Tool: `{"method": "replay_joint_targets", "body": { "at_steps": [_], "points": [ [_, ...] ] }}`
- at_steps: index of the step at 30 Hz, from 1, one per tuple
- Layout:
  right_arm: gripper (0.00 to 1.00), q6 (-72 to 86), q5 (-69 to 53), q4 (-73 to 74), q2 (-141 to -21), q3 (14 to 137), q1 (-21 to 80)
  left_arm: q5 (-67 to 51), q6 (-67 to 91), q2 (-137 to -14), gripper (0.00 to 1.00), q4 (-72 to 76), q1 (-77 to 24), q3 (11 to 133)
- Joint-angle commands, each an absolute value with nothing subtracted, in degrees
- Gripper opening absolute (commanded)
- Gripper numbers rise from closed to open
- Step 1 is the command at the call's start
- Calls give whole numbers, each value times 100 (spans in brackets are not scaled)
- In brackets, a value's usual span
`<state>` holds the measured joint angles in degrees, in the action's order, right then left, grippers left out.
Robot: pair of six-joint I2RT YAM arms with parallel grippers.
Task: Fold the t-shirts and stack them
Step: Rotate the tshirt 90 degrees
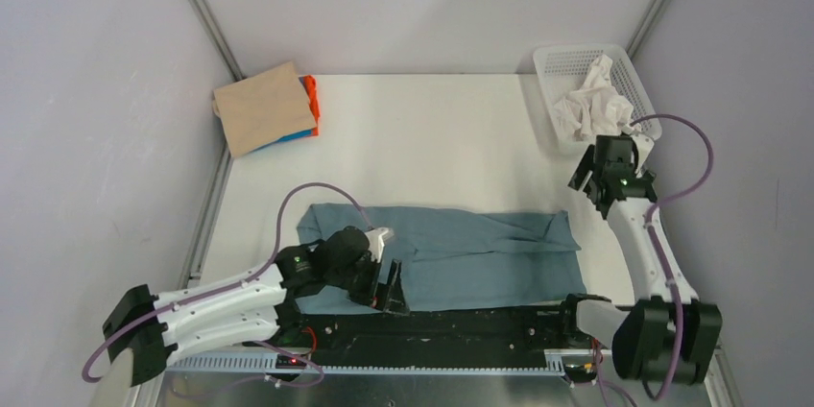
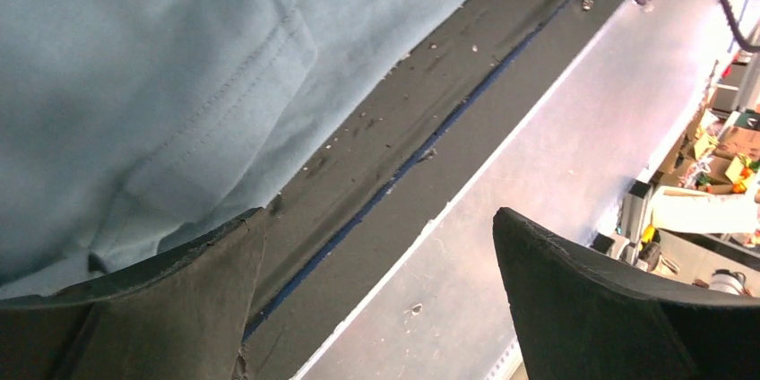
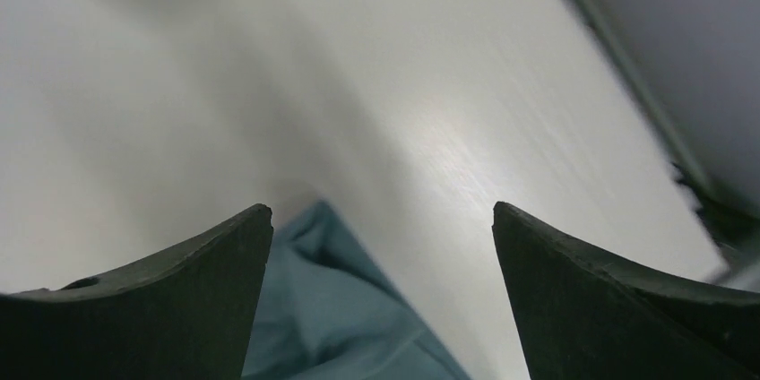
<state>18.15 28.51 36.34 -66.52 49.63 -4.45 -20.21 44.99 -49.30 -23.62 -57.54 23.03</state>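
Note:
A slate blue-grey t-shirt (image 1: 461, 246) lies folded into a long strip across the near half of the table. My left gripper (image 1: 386, 284) hovers open over its near left part, at the near hem. In the left wrist view the t-shirt (image 2: 134, 66) fills the upper left, and the left gripper (image 2: 376, 223) holds nothing. My right gripper (image 1: 597, 167) hangs open above the table, just beyond the shirt's right end. The right wrist view shows a corner of the t-shirt (image 3: 332, 308) below the empty right gripper (image 3: 381, 210). Folded tan (image 1: 261, 107), orange (image 1: 311, 92) and bright blue (image 1: 299, 134) t-shirts are stacked at the back left.
A white mesh basket (image 1: 566, 59) at the back right holds crumpled white cloth (image 1: 595, 107). A black strip (image 1: 461, 323) and a metal rail (image 2: 556, 156) run along the near edge. Grey walls close in the table on three sides.

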Motion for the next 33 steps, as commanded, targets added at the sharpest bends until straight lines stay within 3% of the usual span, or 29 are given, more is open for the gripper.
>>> {"method": "replay_joint_targets", "body": {
  "at_steps": [1,5,9,14,17,23,30,33],
  "points": [
    [98,1816,921,2744,-5936,4775,-563,-2346,4364,-4511,100,-2478,-5799,2633],
    [100,2019,497,2844,-5652,4655,-628,-1695,4212,-3957,100,-2609,-5801,3061],
    [99,2134,-767,2728,-5472,4298,-450,250,4366,-4302,100,-2730,-5526,3390],
    [99,2434,960,2998,-5821,4060,1682,438,4620,-5892,100,-2508,-4347,3723],
    [99,2618,946,2806,-6427,4009,1781,490,4607,-6918,100,-2039,-3998,3832],
    [99,2864,512,2635,-7254,3973,861,296,4538,-7586,100,-1570,-2949,3323],
    [100,2975,632,2400,-7527,3869,-835,86,4322,-7345,100,-1334,-2140,2575],
    [99,3033,654,2419,-7420,3852,-1062,73,4239,-7244,100,-1329,-2037,2607]
  ]
}}
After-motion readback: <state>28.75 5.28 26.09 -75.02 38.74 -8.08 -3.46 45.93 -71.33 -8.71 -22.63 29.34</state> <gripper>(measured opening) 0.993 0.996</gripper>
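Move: The left hand hovers over the table's near edge. The far left part of the t-shirt lies about 18 cm ahead of it, 5 cm to its left and 5 cm below, and the shirt's far left corner some 23 cm ahead and 17 cm left. From the right hand, the shirt's far right corner lies about 10 cm left, 1 cm back and 11 cm down. The basket sits some 28 cm ahead, 1 cm left. Open left fingertips come down on the far left part of the shirt and drag it forward and left. To get there that hand lifts about 8 cm, arcs forward some 21 cm and turns about 45 degrees counter-clockwise. The open right hand rises slightly, swings left about 17 cm past the far right corner, then sinks and sweeps back right low beside that corner. ##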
